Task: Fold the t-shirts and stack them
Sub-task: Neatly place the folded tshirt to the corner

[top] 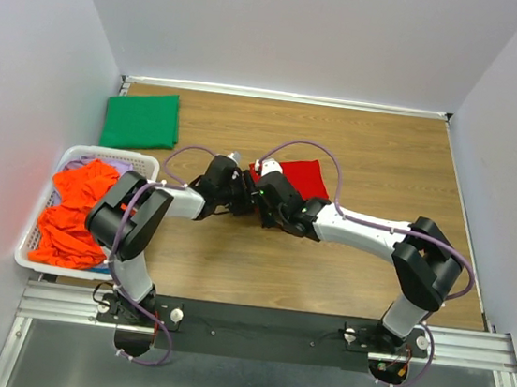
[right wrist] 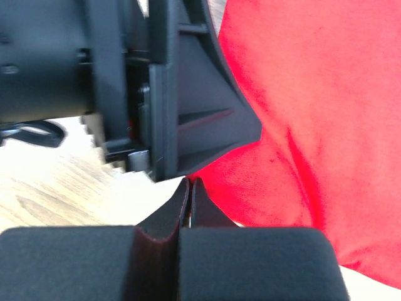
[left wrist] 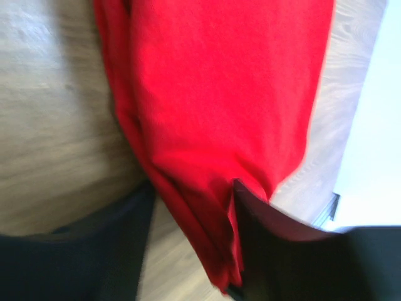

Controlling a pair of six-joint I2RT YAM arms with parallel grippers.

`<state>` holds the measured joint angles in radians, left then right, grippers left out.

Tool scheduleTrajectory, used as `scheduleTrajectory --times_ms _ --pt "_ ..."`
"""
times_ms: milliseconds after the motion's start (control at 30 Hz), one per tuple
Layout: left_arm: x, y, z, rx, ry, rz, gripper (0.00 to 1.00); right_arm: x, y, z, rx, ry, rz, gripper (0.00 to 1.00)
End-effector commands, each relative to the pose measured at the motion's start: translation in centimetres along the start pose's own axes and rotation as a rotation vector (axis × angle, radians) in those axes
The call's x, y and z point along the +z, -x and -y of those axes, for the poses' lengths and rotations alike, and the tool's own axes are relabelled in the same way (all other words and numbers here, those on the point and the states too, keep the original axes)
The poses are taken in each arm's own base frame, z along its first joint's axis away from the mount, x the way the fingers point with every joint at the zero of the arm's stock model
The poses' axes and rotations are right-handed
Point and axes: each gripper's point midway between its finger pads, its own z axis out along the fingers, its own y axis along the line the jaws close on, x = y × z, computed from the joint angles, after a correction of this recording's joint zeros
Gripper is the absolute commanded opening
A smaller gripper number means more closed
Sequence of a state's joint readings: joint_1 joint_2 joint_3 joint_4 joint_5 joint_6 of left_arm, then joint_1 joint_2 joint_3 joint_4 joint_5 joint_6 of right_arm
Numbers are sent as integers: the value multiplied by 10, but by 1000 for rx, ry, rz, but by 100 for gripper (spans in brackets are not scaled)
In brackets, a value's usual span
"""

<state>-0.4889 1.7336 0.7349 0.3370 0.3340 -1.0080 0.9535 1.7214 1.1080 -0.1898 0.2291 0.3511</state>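
Note:
A bright red t-shirt [top: 302,176] lies folded on the wooden table [top: 385,162], and both grippers meet at its near left edge. My left gripper [top: 238,189] is open: in the left wrist view [left wrist: 193,188] the bunched edge of the red t-shirt [left wrist: 219,100] hangs between its two dark fingers [left wrist: 282,251], with bare table showing beside the left one. My right gripper [right wrist: 190,183] is shut, its tips at the rim of the red t-shirt [right wrist: 313,94]; no cloth shows between them. A dark green t-shirt [top: 141,121] lies folded at the back left. Orange t-shirts [top: 72,213] fill the basket.
A white slatted basket [top: 145,163] stands at the table's left edge beside the left arm. In the right wrist view the left gripper's black body [right wrist: 175,113] is very close, just ahead of my shut fingers. Grey walls close in the back and both sides.

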Motion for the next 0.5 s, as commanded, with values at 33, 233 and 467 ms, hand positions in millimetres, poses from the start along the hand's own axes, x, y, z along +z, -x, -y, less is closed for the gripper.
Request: scheduleTrajectory --times_ms 33,233,467 --pt "13 -2 -15 11 55 13 50 -7 11 -9 24 54 38 1" --pt "17 4 -24 57 97 38 23 -11 11 -13 14 84 35 2" --pt "28 44 -31 221 263 90 0 -43 9 -13 4 140 58 61"
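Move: The red t-shirt's near left corner is already between the left hand's open fingers, about 1 cm below its hand point; the folded body is centred roughly 6 cm ahead and 9 cm to its right. The green folded shirt lies some 18 cm ahead and 30 cm left. For the right hand, which still pinches the tip of that corner, the corner is right at the fingertips, with the shirt's body about 9 cm ahead and 6 cm right. Sinking just over 1 cm, the left hand shuts its fingers fully and pinches the shirt's near left corner beside the right gripper, then starts forward by about 2.5 cm with a slight roll. The right hand holds still until that grip is closing, then opens about halfway, lets go of the corner and backs off some 1.5 cm towards its base. ##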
